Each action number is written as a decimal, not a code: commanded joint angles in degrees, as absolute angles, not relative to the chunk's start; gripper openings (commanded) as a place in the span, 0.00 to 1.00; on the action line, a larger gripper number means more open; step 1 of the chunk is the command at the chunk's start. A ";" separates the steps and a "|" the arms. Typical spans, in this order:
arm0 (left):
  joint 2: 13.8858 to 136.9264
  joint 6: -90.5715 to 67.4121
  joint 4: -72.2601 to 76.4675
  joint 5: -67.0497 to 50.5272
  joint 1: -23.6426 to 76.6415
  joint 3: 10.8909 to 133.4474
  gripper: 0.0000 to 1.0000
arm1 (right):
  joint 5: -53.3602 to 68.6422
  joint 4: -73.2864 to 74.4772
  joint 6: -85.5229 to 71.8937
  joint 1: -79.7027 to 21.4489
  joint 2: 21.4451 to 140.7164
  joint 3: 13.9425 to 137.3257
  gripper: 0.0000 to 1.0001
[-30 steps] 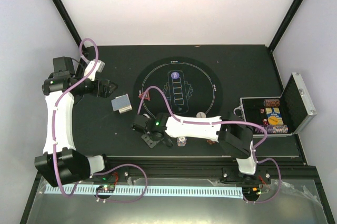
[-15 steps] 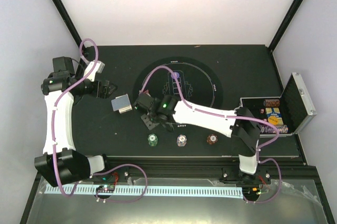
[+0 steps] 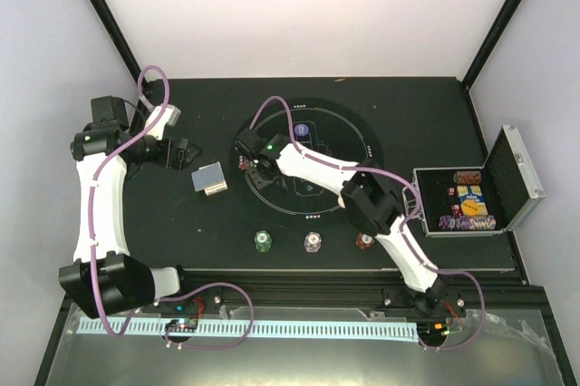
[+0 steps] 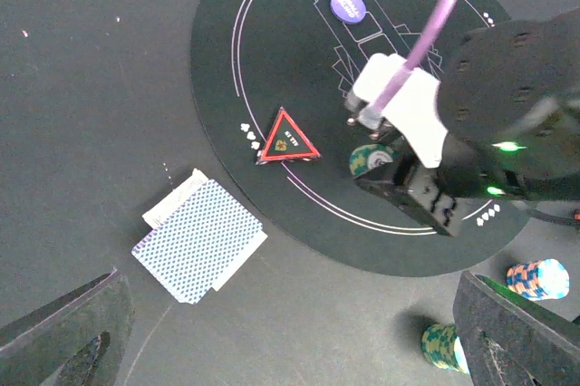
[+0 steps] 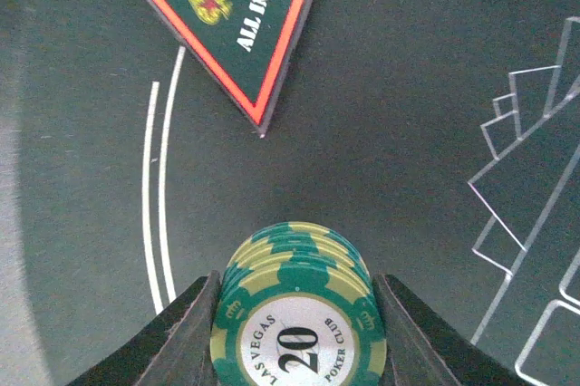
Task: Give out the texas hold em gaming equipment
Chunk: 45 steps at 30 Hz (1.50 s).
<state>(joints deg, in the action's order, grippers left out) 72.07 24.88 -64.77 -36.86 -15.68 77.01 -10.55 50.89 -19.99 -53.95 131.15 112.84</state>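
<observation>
My right gripper is shut on a short stack of green chips, held low over the left part of the round mat. Just ahead of it lies the red triangle, which also shows in the left wrist view. A purple disc sits on the mat's far side. The deck of blue-backed playing cards lies left of the mat. My left gripper hangs open above and left of the cards, with nothing between its fingers.
Three chip stacks stand in a row near the front edge: green, white and purple, red. The open silver-edged case with more chips sits at the right. My right arm stretches across the mat.
My right gripper has carried the green chips from the front edge away from me onto the mat, beside the red triangle. The three front stacks are now uncovered. The left arm has not moved.
</observation>
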 commanded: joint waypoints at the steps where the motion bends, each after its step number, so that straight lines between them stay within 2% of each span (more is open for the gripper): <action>1: 72.24 25.47 -66.39 -38.13 -16.01 79.33 0.99 | -10.03 51.96 -17.84 -52.97 134.90 117.14 0.01; 18: 71.46 25.58 -66.75 -38.78 -16.01 78.45 0.99 | -6.52 52.45 -18.37 -52.68 145.81 126.15 0.01; 22: 71.33 26.37 -67.61 -39.73 -16.01 78.65 0.99 | -7.81 53.76 -19.74 -52.65 145.84 125.41 0.02; 26: 70.76 26.98 -67.77 -40.28 -16.00 78.67 0.99 | -9.83 51.04 -19.01 -52.64 142.04 118.15 0.04; 28: 70.75 26.98 -67.80 -39.91 -16.01 79.11 0.99 | -9.96 50.15 -18.27 -52.65 140.57 116.21 0.10; 30: 70.84 26.98 -68.06 -39.76 -16.00 79.40 0.99 | -9.53 50.81 -17.30 -52.66 140.64 116.79 0.22; 35: 70.98 27.18 -68.74 -39.55 -16.01 79.77 0.99 | -8.78 52.15 -15.96 -52.59 141.68 120.07 0.43; 41: 71.60 27.30 -69.59 -39.20 -16.22 80.55 0.99 | -7.31 52.32 -15.91 -52.67 138.92 121.09 0.60; 45: 72.13 26.79 -69.88 -38.91 -16.35 81.30 0.99 | -7.20 52.49 -15.95 -52.67 135.65 120.38 0.68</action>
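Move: The right hand, still holding a short stack of green 20 chips, is just short of where they go: bare felt beside the ALL IN triangle, about 2 cm ahead, 2 cm left and 5 cm down. The triangle lies some 5 cm ahead and 5 cm left, the card deck about 16 cm left and level with the hand, and the remaining green stack 19 cm straight back. From the left hand that felt spot is roughly 6 cm ahead, 16 cm right and 25 cm down. The right hand lowers the pinched green chips almost straight down, about 4.5 cm, then at that height eases some 2 cm left and a little forward, towards the near right-hand corner of the ALL IN triangle, fingers kept pointing steeply down. There it halts, creeps back slightly left-to-right, and opens its fingers from under half to about two thirds, letting go of the stack while staying low around it. ##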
